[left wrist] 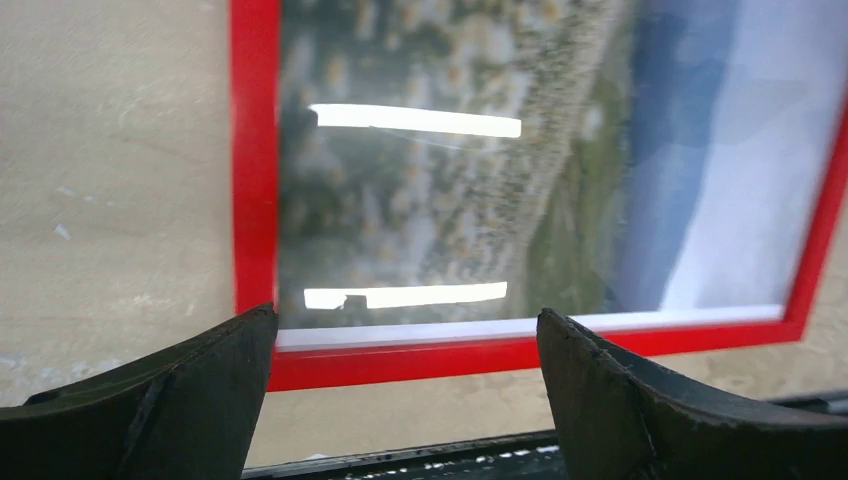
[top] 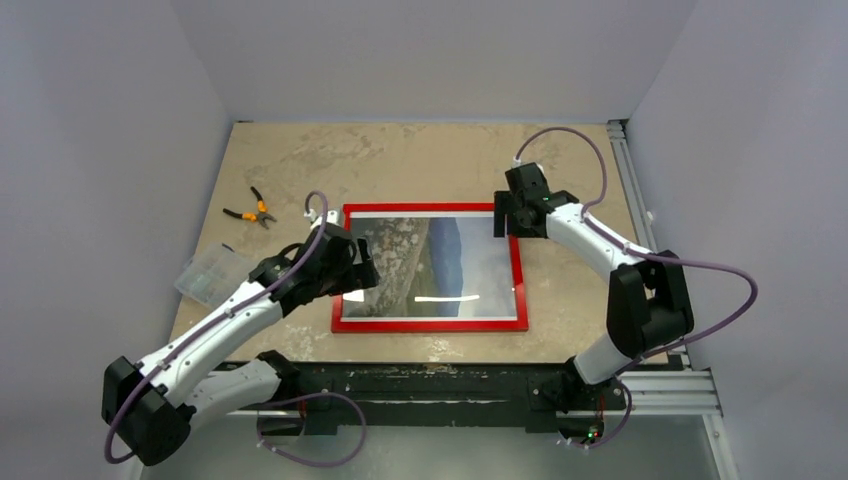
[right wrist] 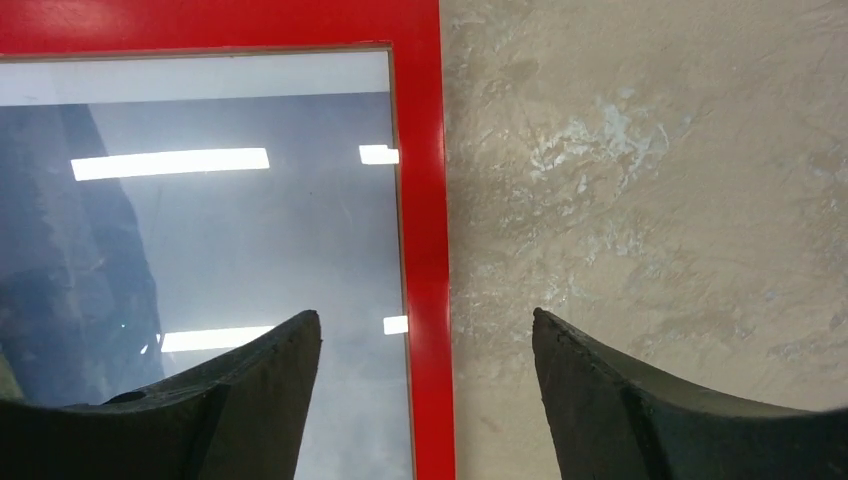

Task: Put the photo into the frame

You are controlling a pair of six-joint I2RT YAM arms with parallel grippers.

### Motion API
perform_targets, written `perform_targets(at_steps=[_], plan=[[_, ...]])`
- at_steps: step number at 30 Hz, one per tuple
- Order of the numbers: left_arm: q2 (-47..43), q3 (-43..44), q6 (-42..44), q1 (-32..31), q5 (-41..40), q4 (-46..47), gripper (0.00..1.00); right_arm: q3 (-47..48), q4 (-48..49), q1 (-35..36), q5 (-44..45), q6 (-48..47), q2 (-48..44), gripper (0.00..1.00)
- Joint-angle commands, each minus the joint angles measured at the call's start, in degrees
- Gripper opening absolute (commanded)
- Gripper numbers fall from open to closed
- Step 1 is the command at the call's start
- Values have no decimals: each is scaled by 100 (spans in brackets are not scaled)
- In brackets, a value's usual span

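Note:
The frame (top: 430,325) lies flat in the middle of the table, red front up. The photo (top: 440,265) shows through its pane, rocky hillside at the left and blue sky at the right. My left gripper (top: 360,275) hovers open over the frame's left side. In the left wrist view that gripper (left wrist: 405,320) stands wide over the red edge (left wrist: 255,150) and the photo (left wrist: 480,200), holding nothing. My right gripper (top: 505,220) is open over the frame's far right corner. In the right wrist view it (right wrist: 427,320) straddles the red edge (right wrist: 425,200) beside the photo's sky (right wrist: 250,230).
Orange-handled pliers (top: 252,210) lie at the table's far left. A clear plastic box (top: 210,275) sits at the left edge beside my left arm. A metal rail (top: 625,160) runs along the right edge, and grey walls close in on three sides.

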Motion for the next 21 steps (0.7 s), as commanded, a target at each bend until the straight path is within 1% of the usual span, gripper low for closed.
perform_targets(at_steps=[1,4,7,12,16,21], plan=[[208,-354,-26,622,246,-8,98,192,-261,-68,-229,86,-315,78],[314,-603,-105,1014,130,-138,98,-317,-285,-152,-740,242,-627,86],[584,-828,-119,1363,323,-55,98,-971,-243,-347,-1149,400,-932,91],[1167,-1179,-142,1571,876,589,98,-1973,200,-859,-2096,583,-1209,93],[1421,-1430,-169,1558,1432,1162,97,-2198,632,-880,-2553,691,-968,93],[1498,-1737,-262,1514,1979,1706,96,-1887,944,-874,-2967,817,-466,93]])
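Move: The left side of the red frame is about 7 cm left of the left hand, level with it fore and aft and some 12 cm below; the frame's near left corner lies 8 cm back from that spot. For the right hand, the middle of the frame's right side is roughly 8 cm back, 0 cm sideways and 6 cm below. The far right corner is 8 cm ahead of that hand, and the photo's middle 8 cm back and 21 cm left. Sink the left gripper about 11 cm and carry it left, easing back right a little at the bottom, so its wide-open fingers stand astride the frame's left bar; tip the fingers some 20 degrees steeper. Meanwhile draw the right gripper back about 9 cm along the right bar and lower it, opening the fingers fully and rolling its left side up, until they straddle the bar's middle; end with a slight creep forward. ##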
